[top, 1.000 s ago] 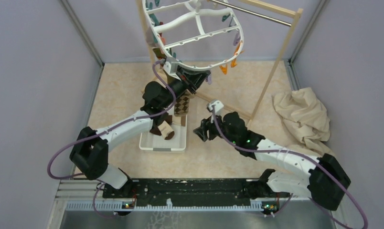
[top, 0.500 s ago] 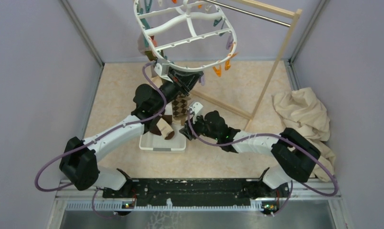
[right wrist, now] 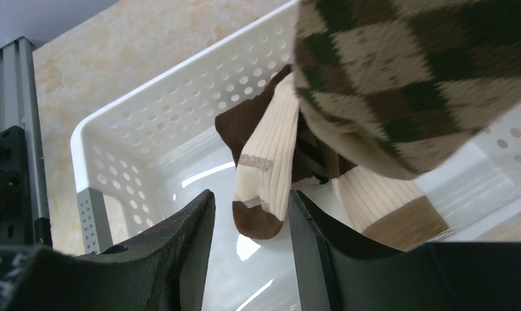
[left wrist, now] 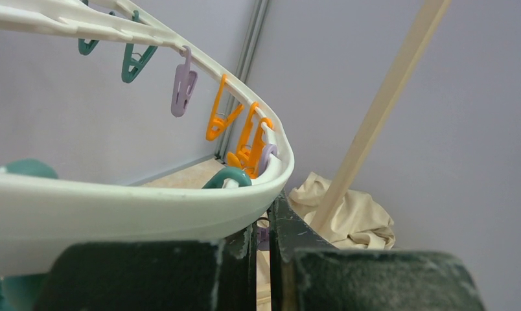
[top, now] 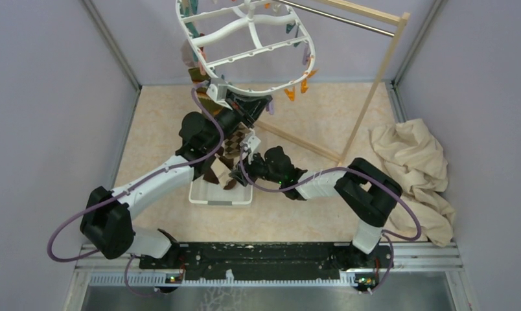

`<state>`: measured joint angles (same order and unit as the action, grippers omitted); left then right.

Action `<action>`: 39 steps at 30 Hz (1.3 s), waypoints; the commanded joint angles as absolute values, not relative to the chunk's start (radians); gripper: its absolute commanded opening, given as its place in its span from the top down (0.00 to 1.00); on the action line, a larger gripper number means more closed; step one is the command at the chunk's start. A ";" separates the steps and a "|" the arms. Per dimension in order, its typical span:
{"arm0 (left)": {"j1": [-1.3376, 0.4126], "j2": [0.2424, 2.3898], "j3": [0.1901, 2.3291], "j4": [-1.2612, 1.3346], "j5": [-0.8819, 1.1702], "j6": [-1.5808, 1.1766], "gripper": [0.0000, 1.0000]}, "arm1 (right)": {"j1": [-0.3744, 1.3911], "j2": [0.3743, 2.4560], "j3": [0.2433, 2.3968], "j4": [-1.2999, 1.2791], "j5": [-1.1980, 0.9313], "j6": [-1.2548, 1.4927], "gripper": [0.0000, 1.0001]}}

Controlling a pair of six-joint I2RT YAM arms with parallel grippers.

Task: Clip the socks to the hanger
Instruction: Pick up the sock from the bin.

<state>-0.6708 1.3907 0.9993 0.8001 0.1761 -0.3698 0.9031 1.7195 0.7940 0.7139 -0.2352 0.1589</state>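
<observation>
The white hanger (top: 245, 45) hangs tilted at the top, with orange, teal and purple pegs (left wrist: 220, 120) along its rim (left wrist: 115, 207). My left gripper (top: 246, 109) is shut at its near rim; a purple peg shows in the thin gap of my left gripper (left wrist: 263, 236). A brown-cream argyle sock (top: 237, 144) dangles below it. In the right wrist view this argyle sock (right wrist: 413, 84) hangs over the basket, beside a cream and brown sock (right wrist: 264, 175) and a tan-blocked one (right wrist: 387, 207). My right gripper (right wrist: 250, 220) is open, the cream sock's toe between its fingers.
A white perforated basket (top: 206, 194) sits under the socks, its wall (right wrist: 115, 129) close to my right fingers. The wooden rack with a metal bar (top: 374, 97) stands behind, its post (left wrist: 381, 110) well to the right of the left gripper. A beige cloth (top: 410, 162) lies at right.
My right arm has swung left to the basket and its jaws have narrowed a little. My left gripper has shifted left and back, and the hanger has moved with it.
</observation>
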 commanded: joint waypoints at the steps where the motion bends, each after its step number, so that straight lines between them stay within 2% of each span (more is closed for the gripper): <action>1: -0.651 1.372 1.015 0.767 0.198 -0.363 1.00 | 0.907 1.753 0.843 0.796 -0.274 0.166 0.54; 21: -0.647 1.341 1.059 0.678 0.258 -0.353 1.00 | 0.906 1.908 0.976 0.712 -0.294 0.160 0.54; 29: -0.645 1.345 1.061 0.676 0.288 -0.367 1.00 | 0.907 1.969 1.063 0.580 -0.211 0.131 0.55; 31: -0.644 1.347 1.062 0.676 0.293 -0.369 1.00 | 0.907 1.974 1.074 0.569 -0.209 0.127 0.59; 33: -0.645 1.349 1.063 0.675 0.296 -0.370 1.00 | 0.907 1.978 1.078 0.563 -0.219 0.128 0.69; 36: -0.646 1.352 1.066 0.675 0.300 -0.373 1.00 | 0.907 1.987 1.096 0.545 -0.252 0.124 0.71; 37: -0.646 1.353 1.067 0.674 0.300 -0.373 1.00 | 0.907 1.991 1.100 0.539 -0.257 0.121 0.74; 39: -0.644 1.357 1.068 0.674 0.299 -0.372 1.00 | 0.907 1.990 1.096 0.541 -0.261 0.123 0.89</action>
<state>-0.6479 1.3525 1.0355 0.7021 0.2684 -0.3706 0.9031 1.9785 1.0519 0.5503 -0.2390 0.1303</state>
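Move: The cream ribbed sock lies in the white bin about 4 cm ahead of the right hand, 5 cm to its left and 7 cm below. The brown-toed sock lies some 6 cm ahead and 3 cm right, about 8 cm down; the dark brown sock is about 7 cm ahead, 9 cm left and as low. A checkered sock's toe hangs 8 cm ahead, 1 cm left and 4 cm above. From the left hand, the cream sock is roughly 12 cm left, 4 cm back and 34 cm below. The cream ribbed sock is reached from above and its right: the right hand, fingers half open, sinks about 5 cm into the bin while working some 4 cm left and 3 cm forward, passing below the hanging checkered toe. Its fingertips dip slightly, and at the end the fingers close to about half their first gap, coming onto the sock's edge near the grey band. ##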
